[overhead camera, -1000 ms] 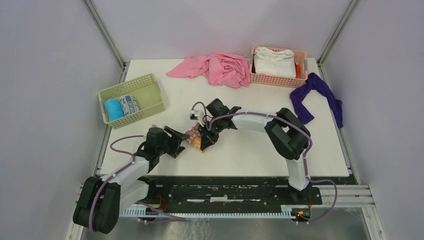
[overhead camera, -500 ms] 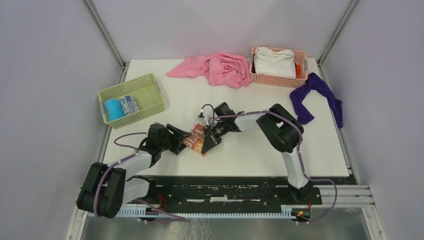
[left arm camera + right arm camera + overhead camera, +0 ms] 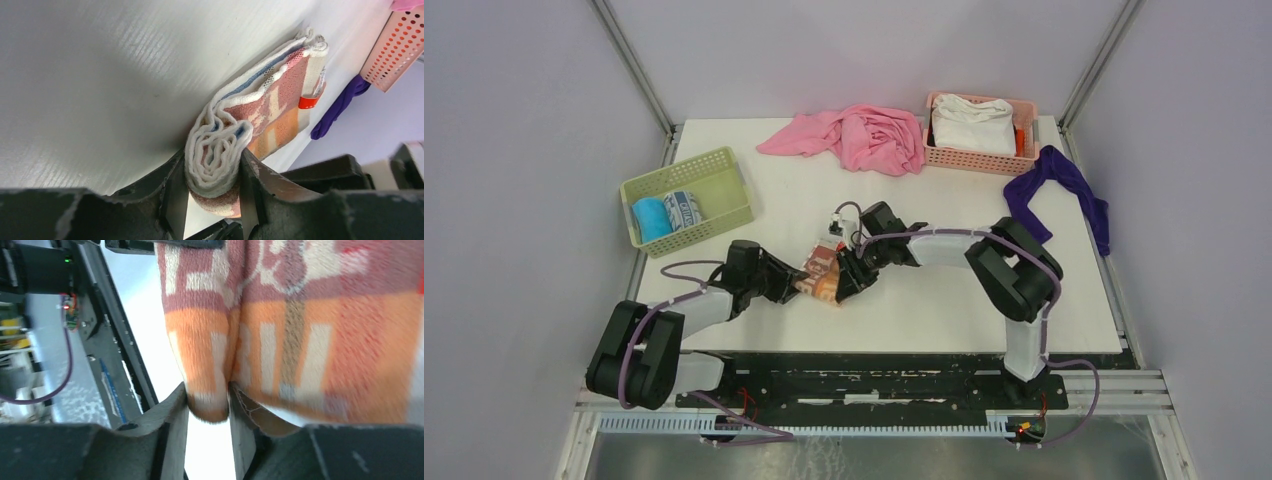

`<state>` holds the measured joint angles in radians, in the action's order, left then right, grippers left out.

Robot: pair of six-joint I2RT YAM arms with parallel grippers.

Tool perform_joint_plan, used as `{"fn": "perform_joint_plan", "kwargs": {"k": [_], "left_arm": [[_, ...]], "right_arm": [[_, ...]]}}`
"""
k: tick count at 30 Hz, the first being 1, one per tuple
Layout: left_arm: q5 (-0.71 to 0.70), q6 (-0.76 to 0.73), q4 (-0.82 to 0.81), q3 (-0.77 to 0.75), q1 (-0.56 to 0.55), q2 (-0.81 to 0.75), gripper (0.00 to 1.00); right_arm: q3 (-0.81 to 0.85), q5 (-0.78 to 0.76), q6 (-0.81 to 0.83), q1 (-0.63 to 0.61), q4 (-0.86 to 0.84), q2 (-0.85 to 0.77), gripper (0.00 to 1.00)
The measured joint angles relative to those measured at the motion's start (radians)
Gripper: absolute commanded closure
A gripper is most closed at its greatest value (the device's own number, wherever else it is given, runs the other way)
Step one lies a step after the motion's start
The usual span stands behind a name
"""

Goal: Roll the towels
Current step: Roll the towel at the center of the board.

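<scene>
A rolled towel (image 3: pixel 822 281), cream with orange and reddish lettering, lies on the table between both grippers. The left wrist view shows my left gripper (image 3: pixel 215 185) shut on the spiral end of this towel (image 3: pixel 270 100), a finger pressing each side. From the other side, my right gripper (image 3: pixel 209 412) has a fold of the same towel (image 3: pixel 300 315) between its fingers, touching both. In the top view my left gripper (image 3: pixel 796 284) and right gripper (image 3: pixel 844 280) face each other across the roll. A blue rolled towel (image 3: pixel 650 218) and a white printed roll (image 3: pixel 684 210) sit in the green basket (image 3: pixel 729 195).
A large pink cloth (image 3: pixel 864 137) lies crumpled at the back centre. Beside it a pink basket (image 3: pixel 969 160) holds a white cloth (image 3: pixel 972 122). A purple cloth (image 3: pixel 1054 190) drapes over the right side of the table. The green basket stands at the left edge.
My left gripper slid in toward the roll and its jaws closed onto the end. The right gripper's jaws widened a little and it shifted slightly right with the towel.
</scene>
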<state>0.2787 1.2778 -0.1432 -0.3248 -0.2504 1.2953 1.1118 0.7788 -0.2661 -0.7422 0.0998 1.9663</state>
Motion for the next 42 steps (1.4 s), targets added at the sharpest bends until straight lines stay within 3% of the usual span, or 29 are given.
{"fn": "perform_joint_plan", "kwargs": {"k": [2, 8, 13, 18, 31, 42], "left_arm": [[-0.007, -0.01, 0.026, -0.014, -0.001, 0.0, 0.55], [-0.026, -0.037, 0.096, -0.049, -0.007, 0.001, 0.55], [-0.041, -0.044, 0.12, -0.063, -0.016, 0.003, 0.55], [-0.047, -0.046, 0.138, -0.073, -0.022, 0.004, 0.55], [-0.058, -0.048, 0.148, -0.079, -0.027, 0.005, 0.55], [-0.061, -0.049, 0.155, -0.086, -0.034, 0.01, 0.55]], "right_arm": [[-0.011, -0.067, 0.026, 0.0, 0.035, -0.05, 0.42], [-0.02, -0.378, 0.148, -0.055, 0.142, -0.23, 0.32], [0.0, -0.63, 0.251, -0.229, 0.154, -0.277, 0.3], [0.023, -0.783, 0.325, -0.36, 0.149, -0.268, 0.3], [0.077, -0.935, 0.389, -0.416, 0.158, -0.065, 0.32], [0.103, -1.011, 0.396, -0.454, 0.195, -0.064, 0.26]]}}
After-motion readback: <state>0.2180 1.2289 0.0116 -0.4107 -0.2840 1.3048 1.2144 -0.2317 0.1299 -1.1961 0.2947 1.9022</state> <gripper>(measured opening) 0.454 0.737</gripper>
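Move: The towel's rolled part is already between both grippers: its middle lies about 4 cm left of the right hand, 1 cm farther out and roughly 1 cm lower, with its right end between the right fingertips. The unrolled flap lies some 7 cm ahead and 3 cm left of the right hand, and its red tag about 10 cm straight ahead, both some 2 cm lower. From the left hand, which grips the other end, the roll's middle is about 4 cm right and 1 cm back. The right hand, its fingers already partly open, comes free of the roll's right end, rising about 5 cm, at first forward and to the right, then swinging back to the left, before dropping again over that end to finish roughly 2 cm left of and slightly nearer the base than where it began. On the way its wrist turns some 60 degrees, from pointing left to pointing steeply down and forward-left, and the fingers spread wide about the roll's end, while the left hand stays in place and keeps its pinch on the left end. ##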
